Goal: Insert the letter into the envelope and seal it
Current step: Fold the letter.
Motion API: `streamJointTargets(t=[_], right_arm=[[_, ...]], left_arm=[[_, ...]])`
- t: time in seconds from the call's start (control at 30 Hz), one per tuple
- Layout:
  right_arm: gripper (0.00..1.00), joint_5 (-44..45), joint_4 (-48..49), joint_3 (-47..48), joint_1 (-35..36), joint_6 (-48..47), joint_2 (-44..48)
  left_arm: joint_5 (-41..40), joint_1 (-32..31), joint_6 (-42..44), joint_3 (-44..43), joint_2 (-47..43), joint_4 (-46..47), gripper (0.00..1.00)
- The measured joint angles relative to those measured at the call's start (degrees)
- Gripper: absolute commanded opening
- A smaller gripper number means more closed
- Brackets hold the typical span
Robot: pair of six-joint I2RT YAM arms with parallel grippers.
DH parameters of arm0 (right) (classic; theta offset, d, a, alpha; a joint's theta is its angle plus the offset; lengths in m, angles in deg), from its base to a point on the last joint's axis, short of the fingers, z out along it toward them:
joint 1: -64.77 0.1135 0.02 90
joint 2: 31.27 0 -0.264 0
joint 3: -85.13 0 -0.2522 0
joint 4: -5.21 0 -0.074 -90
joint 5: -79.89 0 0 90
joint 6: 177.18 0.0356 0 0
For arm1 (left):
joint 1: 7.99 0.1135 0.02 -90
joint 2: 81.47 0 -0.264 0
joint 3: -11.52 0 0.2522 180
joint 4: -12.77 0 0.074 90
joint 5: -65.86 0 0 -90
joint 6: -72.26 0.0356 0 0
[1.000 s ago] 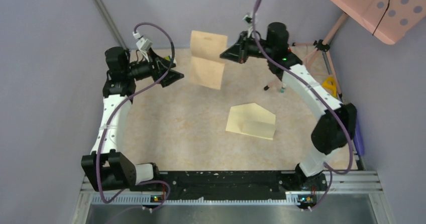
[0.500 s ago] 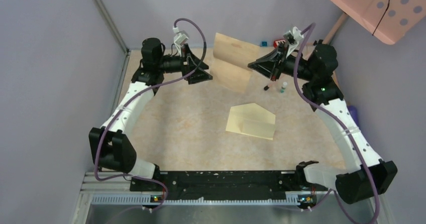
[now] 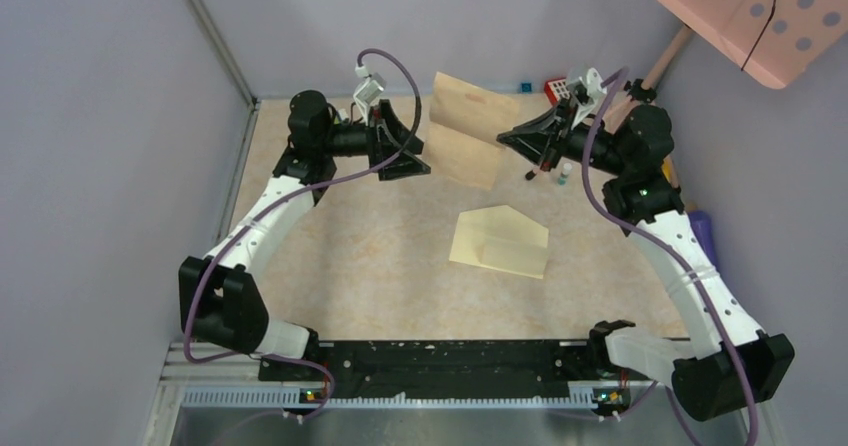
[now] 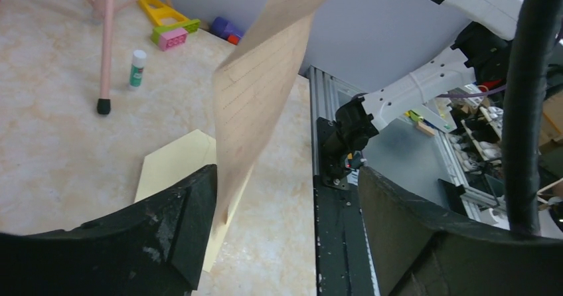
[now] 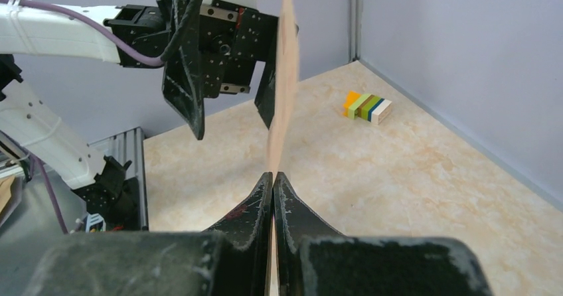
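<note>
The letter is a tan lined sheet with a fold, hanging in the air at the back of the table. My right gripper is shut on its right edge; in the right wrist view the sheet rises edge-on from the shut fingertips. My left gripper stands open at the sheet's left edge. In the left wrist view the letter hangs just inside one finger of that gripper. The pale yellow envelope lies flat on the table, flap open, empty.
A glue stick and a pink tripod leg stand at the back right, with toy bricks near the wall. A row of coloured blocks lies in the back corner. Grey walls close in three sides.
Both grippers have shifted right; the letter went with the right one and now hangs higher and tilted. The left gripper has come up to the sheet's edge, its jaws slightly narrower.
</note>
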Motion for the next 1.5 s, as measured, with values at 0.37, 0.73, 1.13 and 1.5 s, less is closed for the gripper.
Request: streamJointTargets(t=[0.37, 0.73, 1.13, 1.5], right_arm=[[0.00, 1.4, 1.4, -0.9, 0.0, -2.4, 1.9], [0.73, -5.2, 0.9, -2.3, -0.2, -6.7, 3.1], [0.87, -4.5, 4.6, -2.6, -1.9, -0.3, 3.0], [0.92, -2.5, 38.9, -20.3, -2.1, 21.3, -6.0]], left_arm=[[1.7, -1.9, -1.6, 1.2, -0.5, 1.7, 0.00], [-1.0, -0.9, 1.5, 0.1, -0.5, -1.5, 0.00], [-2.6, 0.0, 27.1, -6.1, -4.3, -26.9, 0.00], [0.4, 0.0, 21.7, -3.5, -5.7, -20.2, 0.00]])
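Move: The letter, still pinched at its right edge by the right hand, stands up between the hands. Its middle is about 9 cm right, 2 cm ahead and 5 cm above the left hand, and about 7 cm left, 1 cm ahead and level with the right. The envelope lies roughly 16 cm right, 5 cm back and 32 cm below the left hand; a folded sheet lies on it, about 3 cm farther right and 3 cm nearer. The left fingers shut on the letter's near left edge, then keep their pinch while that hand shifts only a couple of centimetres, mostly back, rolling about 10 degrees. Once they hold, the right fingers open and let go; that hand backs off some 3 cm, comes forward again and sinks about 7 cm, staying open at the letter's free right side. ##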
